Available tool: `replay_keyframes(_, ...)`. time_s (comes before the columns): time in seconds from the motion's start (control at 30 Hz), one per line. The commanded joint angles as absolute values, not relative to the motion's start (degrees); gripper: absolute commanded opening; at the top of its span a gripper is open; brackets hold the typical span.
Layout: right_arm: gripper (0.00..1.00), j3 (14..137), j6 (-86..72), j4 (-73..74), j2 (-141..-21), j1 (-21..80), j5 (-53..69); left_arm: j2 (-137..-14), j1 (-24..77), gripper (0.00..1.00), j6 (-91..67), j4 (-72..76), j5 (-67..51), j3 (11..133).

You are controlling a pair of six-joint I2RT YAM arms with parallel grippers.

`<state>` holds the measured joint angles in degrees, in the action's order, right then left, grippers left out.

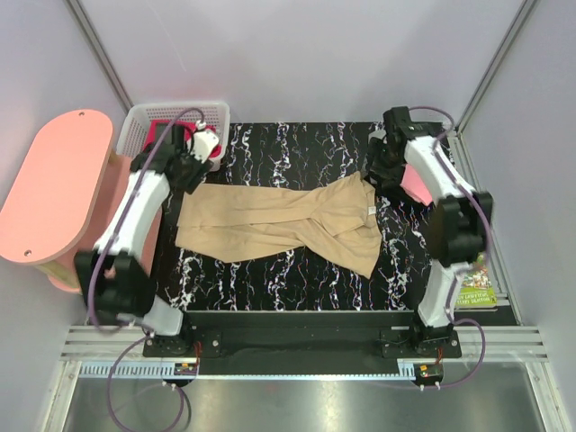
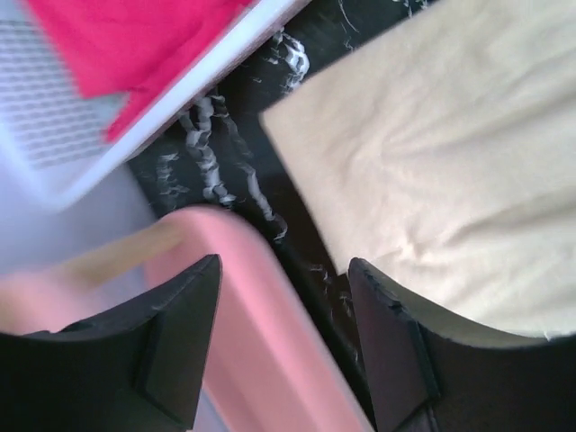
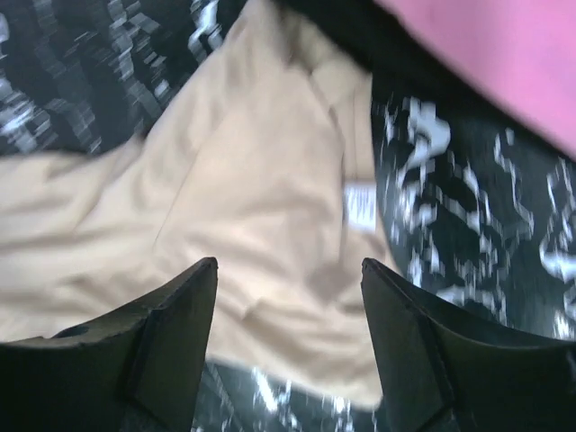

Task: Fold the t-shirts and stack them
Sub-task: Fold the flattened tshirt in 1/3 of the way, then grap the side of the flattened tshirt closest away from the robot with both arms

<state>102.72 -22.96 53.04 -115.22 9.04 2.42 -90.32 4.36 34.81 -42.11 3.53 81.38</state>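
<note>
A tan-beige t-shirt lies spread and rumpled across the black marbled table. My left gripper hovers open by the shirt's far left corner. In the left wrist view the gripper holds nothing, with the tan shirt to its right. My right gripper hangs open at the shirt's far right end. In the right wrist view this gripper is empty above the tan shirt and its white label. A pink t-shirt lies beyond, with plain black cloth at its edge. A magenta-red t-shirt sits in the basket.
A white mesh basket stands at the far left corner of the table. A pink oval side table sits to the left, close under the left gripper. A green book lies at the right edge by the right arm's base.
</note>
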Motion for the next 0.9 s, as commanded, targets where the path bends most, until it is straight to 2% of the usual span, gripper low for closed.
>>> replay_keyframes(0.0, 0.72, 88.46, -28.01, 51.6, -91.91, 12.21, 4.56, -76.57, 7.73, 0.64, 38.48, -47.9, 0.97, 66.33)
replay_keyframes(0.17, 0.71, 58.88, -38.3, 42.2, -75.87, 18.54, 6.59, -71.19, 9.14, 0.62, 39.2, -45.18, 3.16, 52.05)
replay_keyframes(0.27, 0.68, 46.9, -44.72, 37.98, -69.1, 20.56, 7.91, -70.66, 9.23, 0.62, 38.41, -44.21, 2.64, 48.61)
replay_keyframes(0.37, 0.69, 40.63, -48.95, 36.39, -64.87, 22.24, 7.12, -71.1, 9.32, 0.61, 37.71, -43.68, 2.29, 48.08)
replay_keyframes(0.43, 0.72, 39.12, -50.1, 36.12, -63.02, 22.24, 6.6, -71.37, 9.32, 0.61, 37.44, -42.63, 2.46, 47.55)
replay_keyframes(0.63, 0.73, 36.13, -50.36, 36.3, -62.66, 22.32, 4.4, -73.03, 9.23, 0.61, 36.91, -39.3, 2.81, 46.23)
replay_keyframes(0.87, 0.72, 37.7, -47.9, 34.46, -69.87, 22.32, 1.67, -76.64, 9.23, 0.6, 35.95, -36.91, 3.43, 46.85)
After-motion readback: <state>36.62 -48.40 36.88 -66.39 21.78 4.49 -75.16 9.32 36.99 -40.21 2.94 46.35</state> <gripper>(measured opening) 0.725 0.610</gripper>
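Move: The right hand, open and roughly 10 cm above the table, has the beige t-shirt's near right tip about 23 cm back and 2 cm left. From this hand the folded pink t-shirt is 6 cm ahead and 12 cm right, the book 22 cm back and 21 cm right. The left hand, some 17 cm up, has the shirt's near left corner about 11 cm back and 5 cm left; the white basket is 17 cm ahead and 6 cm left, the pink shelf 22 cm left and 7 cm back. Back towards the robot both open hands swing in low arcs, up first and then down, from the shirt's far edge to its near edge. The right travels about 25 cm, drifting slightly left and rolling its left side up, to hover close by the near right tip; the left comes back some 15 cm and drops nearly as far, its fingers tipping steeper down, stopping just above and right of the near left corner. Both ease slightly forward at the end. ##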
